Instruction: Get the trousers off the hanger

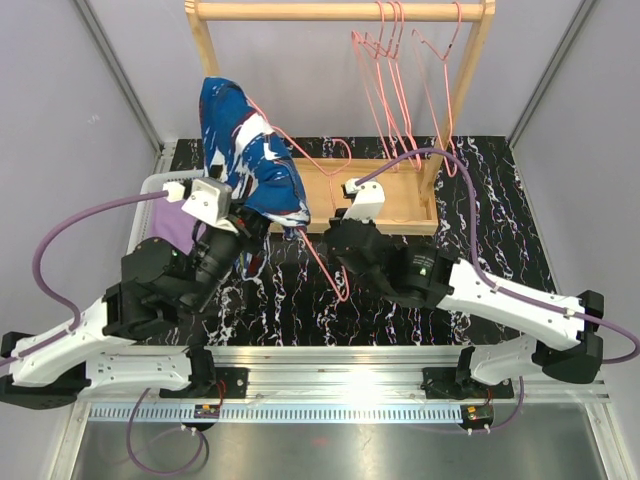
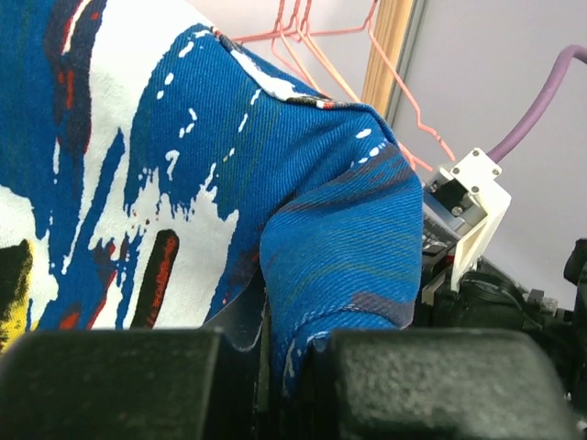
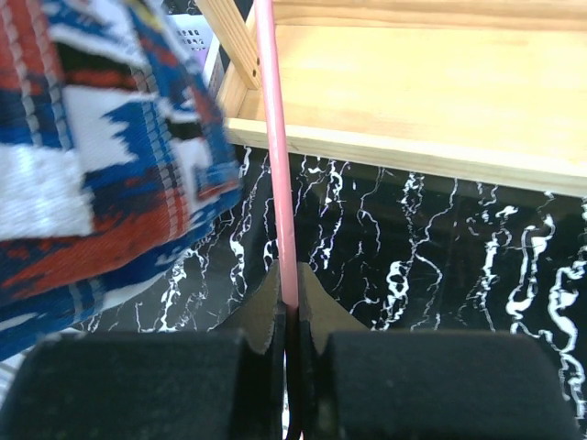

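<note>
The dark blue trousers (image 1: 250,150) with white, red and yellow splashes hang lifted over the table's left middle, draped on a pink wire hanger (image 1: 322,255). My left gripper (image 1: 262,222) is shut on a fold of their hem; in the left wrist view the blue cloth (image 2: 183,183) is pinched in the left gripper (image 2: 284,357). My right gripper (image 1: 318,240) is shut on the hanger's thin pink wire (image 3: 275,165), which runs up from the right gripper (image 3: 292,307) beside the trousers (image 3: 101,147). A lilac-purple cloth (image 1: 178,222) lies under my left arm, mostly hidden.
A wooden clothes rack stands at the back, with its rail (image 1: 340,10) on top and its tray-like base (image 1: 400,205) on the black marbled table (image 1: 500,220). Several empty pink hangers (image 1: 400,70) hang from the rail. A white tray edge (image 1: 158,184) shows at left.
</note>
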Robot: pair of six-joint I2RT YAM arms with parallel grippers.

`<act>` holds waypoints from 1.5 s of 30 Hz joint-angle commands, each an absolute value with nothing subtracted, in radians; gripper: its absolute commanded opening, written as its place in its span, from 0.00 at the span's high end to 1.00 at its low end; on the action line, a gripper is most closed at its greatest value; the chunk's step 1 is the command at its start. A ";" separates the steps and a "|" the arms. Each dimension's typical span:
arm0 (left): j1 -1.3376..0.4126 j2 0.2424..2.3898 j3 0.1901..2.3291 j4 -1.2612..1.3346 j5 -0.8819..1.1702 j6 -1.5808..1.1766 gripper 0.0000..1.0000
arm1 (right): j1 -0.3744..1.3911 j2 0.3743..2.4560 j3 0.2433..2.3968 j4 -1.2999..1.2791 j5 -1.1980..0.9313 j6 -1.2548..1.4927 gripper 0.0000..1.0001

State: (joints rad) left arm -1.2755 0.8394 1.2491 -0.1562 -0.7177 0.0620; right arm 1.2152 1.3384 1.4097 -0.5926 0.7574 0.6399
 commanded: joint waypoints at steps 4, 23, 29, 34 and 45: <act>-1.276 0.704 1.290 0.220 -0.797 -0.058 1.00 | 1.181 1.365 1.514 -0.897 0.854 0.545 1.00; -1.276 0.827 1.446 -0.417 -1.019 -0.403 1.00 | 1.155 1.488 2.221 -1.098 0.689 0.311 1.00; -1.276 0.905 1.540 -0.710 -1.002 -0.459 1.00 | 1.157 1.557 2.434 -1.151 0.693 0.262 1.00; -1.276 0.980 1.548 -0.814 -0.960 -0.463 1.00 | 1.157 1.520 2.418 -1.028 0.530 0.241 1.00; -1.249 1.052 1.514 -0.694 -0.862 -0.367 1.00 | 1.233 1.511 2.238 -0.825 0.391 0.184 1.00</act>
State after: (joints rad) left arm -1.2606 1.0679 1.4971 -0.8253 -0.8967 -0.4171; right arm 1.1954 1.5127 2.2383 -1.0355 0.3653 0.2451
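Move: The patterned trousers, already pinched by the left hand, have their middle about 6 cm ahead, 4 cm left and 2 cm below it. The pink hanger's middle is some 6 cm right, 3 cm ahead and 5 cm below that hand; the basket lies roughly 27 cm ahead, 35 cm left and 43 cm down. From the right hand, already on the hanger, the trousers are about 14 cm left, 2 cm ahead and 14 cm above. Keeping its pinch on the hanger's side, the right hand lifts it about 16 cm, edging right, then easing back and leftward as it turns counter-clockwise. The left hand keeps hold of the trousers, swings some 4 cm left, then comes back right while dropping about 8 cm, its fingers tipping down roughly 20 degrees. ##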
